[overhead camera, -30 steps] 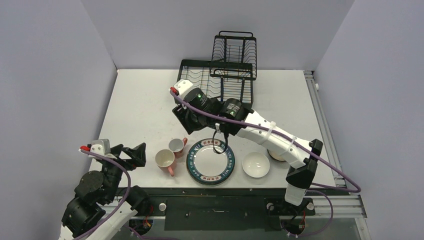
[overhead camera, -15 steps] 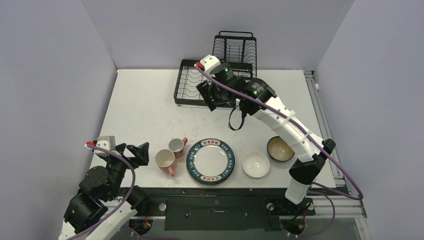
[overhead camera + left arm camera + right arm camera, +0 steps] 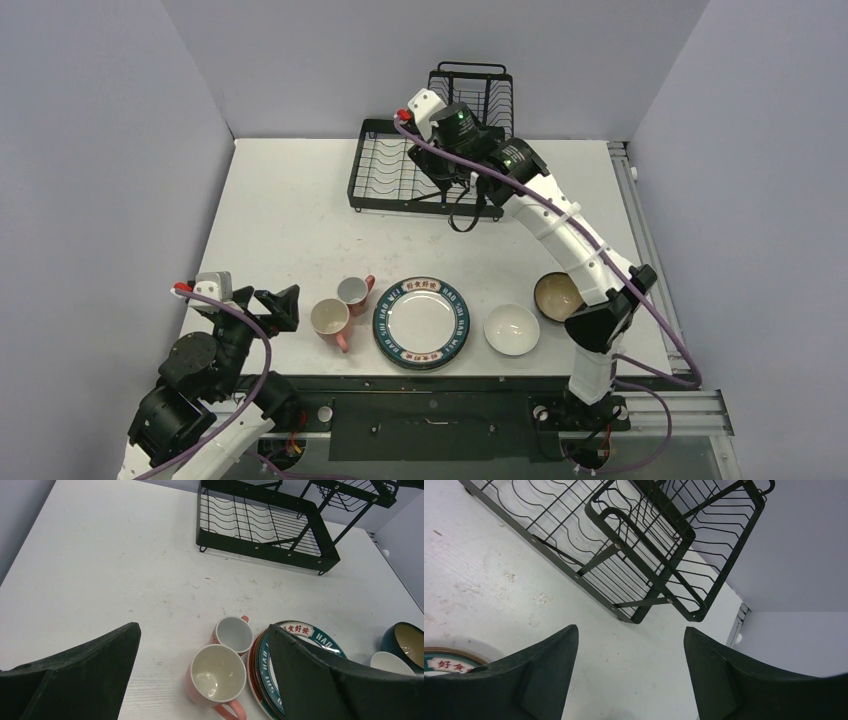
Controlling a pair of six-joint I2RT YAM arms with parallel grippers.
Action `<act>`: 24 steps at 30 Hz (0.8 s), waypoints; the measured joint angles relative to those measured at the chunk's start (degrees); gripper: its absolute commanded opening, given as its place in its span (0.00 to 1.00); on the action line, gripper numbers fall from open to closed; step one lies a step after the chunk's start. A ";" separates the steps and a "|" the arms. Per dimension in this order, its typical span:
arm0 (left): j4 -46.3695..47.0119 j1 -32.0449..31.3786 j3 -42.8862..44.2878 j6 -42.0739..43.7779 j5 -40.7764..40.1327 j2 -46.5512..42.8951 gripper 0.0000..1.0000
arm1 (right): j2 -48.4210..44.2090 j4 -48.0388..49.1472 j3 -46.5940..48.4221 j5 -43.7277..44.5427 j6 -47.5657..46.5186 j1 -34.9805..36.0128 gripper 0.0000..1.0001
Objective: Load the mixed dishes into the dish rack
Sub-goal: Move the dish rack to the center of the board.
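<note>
The black wire dish rack (image 3: 395, 170) stands empty at the back of the table, its raised tier (image 3: 470, 95) behind. Along the front edge sit two pink mugs (image 3: 330, 318) (image 3: 352, 291), a stack of plates topped by the green-rimmed lettered plate (image 3: 421, 321), a white bowl (image 3: 511, 328) and a dark green bowl with a brown-gold inside (image 3: 560, 296). My right gripper (image 3: 630, 629) hangs open and empty above the table just in front of the rack (image 3: 624, 545). My left gripper (image 3: 204, 626) is wide open, low at the front left, looking at the mugs (image 3: 215, 672) and plate (image 3: 305, 630).
Grey walls close in the table on the left, back and right. A metal rail (image 3: 640, 230) runs along the right edge. The right arm's black strap (image 3: 470, 215) droops in front of the rack.
The right arm swung from above the middle of the table back to the rack, its jaws widening with nothing in them. The left arm shifted slightly.
</note>
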 measured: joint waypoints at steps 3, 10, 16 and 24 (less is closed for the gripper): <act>0.00 0.07 0.00 0.07 0.28 0.00 0.96 | 2.34 0.63 1.14 0.17 -3.69 -1.31 0.72; 0.09 0.39 -0.17 0.37 0.50 -0.15 0.96 | 5.95 2.38 3.28 -0.15 -11.08 -4.44 0.74; 0.15 0.59 -0.46 0.61 0.57 -0.20 0.96 | 7.80 3.48 5.03 -1.88 -15.19 -6.21 0.75; 0.17 0.98 -0.48 1.01 0.74 -0.20 0.96 | 10.97 4.20 5.44 -5.57 -17.66 -8.04 0.76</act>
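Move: The dish rack's middle lies about 14 cm ahead of the right hand, 4 cm left and roughly 14 cm below; the front right corner of its upper tier is about 10 cm ahead, 8 cm right and 8 cm down. The plate stack is some 19 cm back and 5 cm left, the brown bowl 14 cm back and 22 cm right, both far below. From the left hand, the rack is about 36 cm ahead and 26 cm right. Forward and then increasingly down, the open right hand travels about 8 cm out and 4 cm lower towards the dish rack's raised upper tier. The wrist rolls some 10 degrees, its left side dipping, with a slight counter-clockwise turn. The fingers stay wide open, and no contact with the rack can be seen. ##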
